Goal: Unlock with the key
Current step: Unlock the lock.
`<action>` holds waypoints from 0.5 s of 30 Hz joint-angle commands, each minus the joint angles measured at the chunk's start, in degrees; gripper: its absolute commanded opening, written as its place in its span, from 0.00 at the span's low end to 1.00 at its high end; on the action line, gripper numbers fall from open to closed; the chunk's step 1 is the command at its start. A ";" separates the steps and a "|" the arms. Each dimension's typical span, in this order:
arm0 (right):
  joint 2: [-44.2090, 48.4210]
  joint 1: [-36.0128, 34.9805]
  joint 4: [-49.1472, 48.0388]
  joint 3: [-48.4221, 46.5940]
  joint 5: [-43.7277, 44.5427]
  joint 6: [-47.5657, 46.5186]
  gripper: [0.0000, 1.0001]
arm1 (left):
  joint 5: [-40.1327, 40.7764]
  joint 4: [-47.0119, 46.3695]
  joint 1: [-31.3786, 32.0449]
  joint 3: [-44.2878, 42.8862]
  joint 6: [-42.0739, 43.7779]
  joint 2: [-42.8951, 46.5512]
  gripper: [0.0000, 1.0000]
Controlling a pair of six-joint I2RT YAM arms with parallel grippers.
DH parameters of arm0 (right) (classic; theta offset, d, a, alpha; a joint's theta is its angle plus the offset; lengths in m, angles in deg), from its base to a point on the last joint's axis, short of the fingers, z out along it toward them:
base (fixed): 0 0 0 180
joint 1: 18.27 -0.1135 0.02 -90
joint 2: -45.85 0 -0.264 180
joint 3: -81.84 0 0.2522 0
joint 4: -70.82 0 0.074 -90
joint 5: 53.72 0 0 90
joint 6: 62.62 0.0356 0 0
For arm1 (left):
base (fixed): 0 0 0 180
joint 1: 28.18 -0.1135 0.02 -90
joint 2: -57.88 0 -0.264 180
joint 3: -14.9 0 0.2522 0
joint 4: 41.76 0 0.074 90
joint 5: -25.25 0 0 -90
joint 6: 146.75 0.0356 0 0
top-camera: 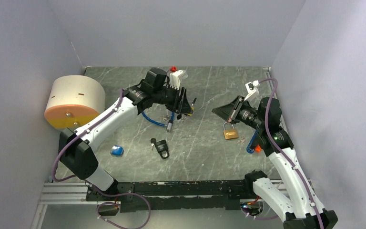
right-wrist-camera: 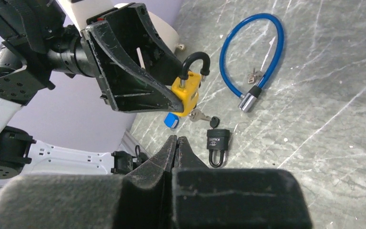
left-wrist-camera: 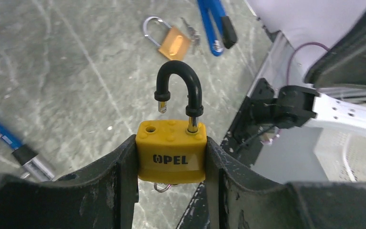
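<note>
My left gripper [top-camera: 187,108] [left-wrist-camera: 171,145] is shut on the sides of a yellow padlock [left-wrist-camera: 171,153] [right-wrist-camera: 187,93] held above the table. Its black shackle [left-wrist-camera: 178,81] stands raised, with one end out of its hole. A key [right-wrist-camera: 201,115] with a black head sticks out from the padlock's underside, and a key ring [left-wrist-camera: 164,187] shows below the body in the left wrist view. My right gripper [top-camera: 218,110] [right-wrist-camera: 176,139] is shut with nothing between its fingers, a short way right of the padlock and apart from the key.
A brass padlock [top-camera: 230,132] [left-wrist-camera: 172,42] lies below my right gripper beside a blue cable loop [top-camera: 251,143]. A black padlock [top-camera: 162,148] [right-wrist-camera: 218,143], a blue cable lock [top-camera: 153,119] [right-wrist-camera: 252,52] and a small blue piece [top-camera: 117,150] lie on the table. A cream drum [top-camera: 74,100] stands far left.
</note>
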 commanded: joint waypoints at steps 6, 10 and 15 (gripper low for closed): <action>-4.08 0.14 -2.96 -1.03 1.87 -0.72 0.43 | -13.13 -1.99 -0.16 -5.48 5.99 -2.90 0.03; -6.02 0.14 -15.38 1.70 -2.75 2.12 0.73 | -23.74 4.76 -0.31 -11.69 11.22 -6.11 0.03; -10.20 0.12 -23.88 0.43 -4.23 2.97 0.80 | -33.86 14.70 -1.18 -18.32 17.56 -9.51 0.02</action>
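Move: My left hand already holds the yellow lock, its shackle popped up and the key still in. My empty, shut right fingers are about 10 cm to my left hand's right, 3 cm back and 4 cm higher, so the lock lies 10 cm to their left, 3 cm ahead and 4 cm below. Some 27 cm below my right hand, the brass padlock lies about 4 cm ahead and 8 cm right; the cable lock's barrel is 9 cm ahead and 18 cm left. I spread my right fingers from shut to nearly wide open and carry them about 3 cm forward and a little left towards the raised shackle, dipping slightly on the way. After a tiny forward start, my left hand reverses, bringing the lock back and right to meet them, rising a little and turning some 20 degrees clockwise, its grip kept. ##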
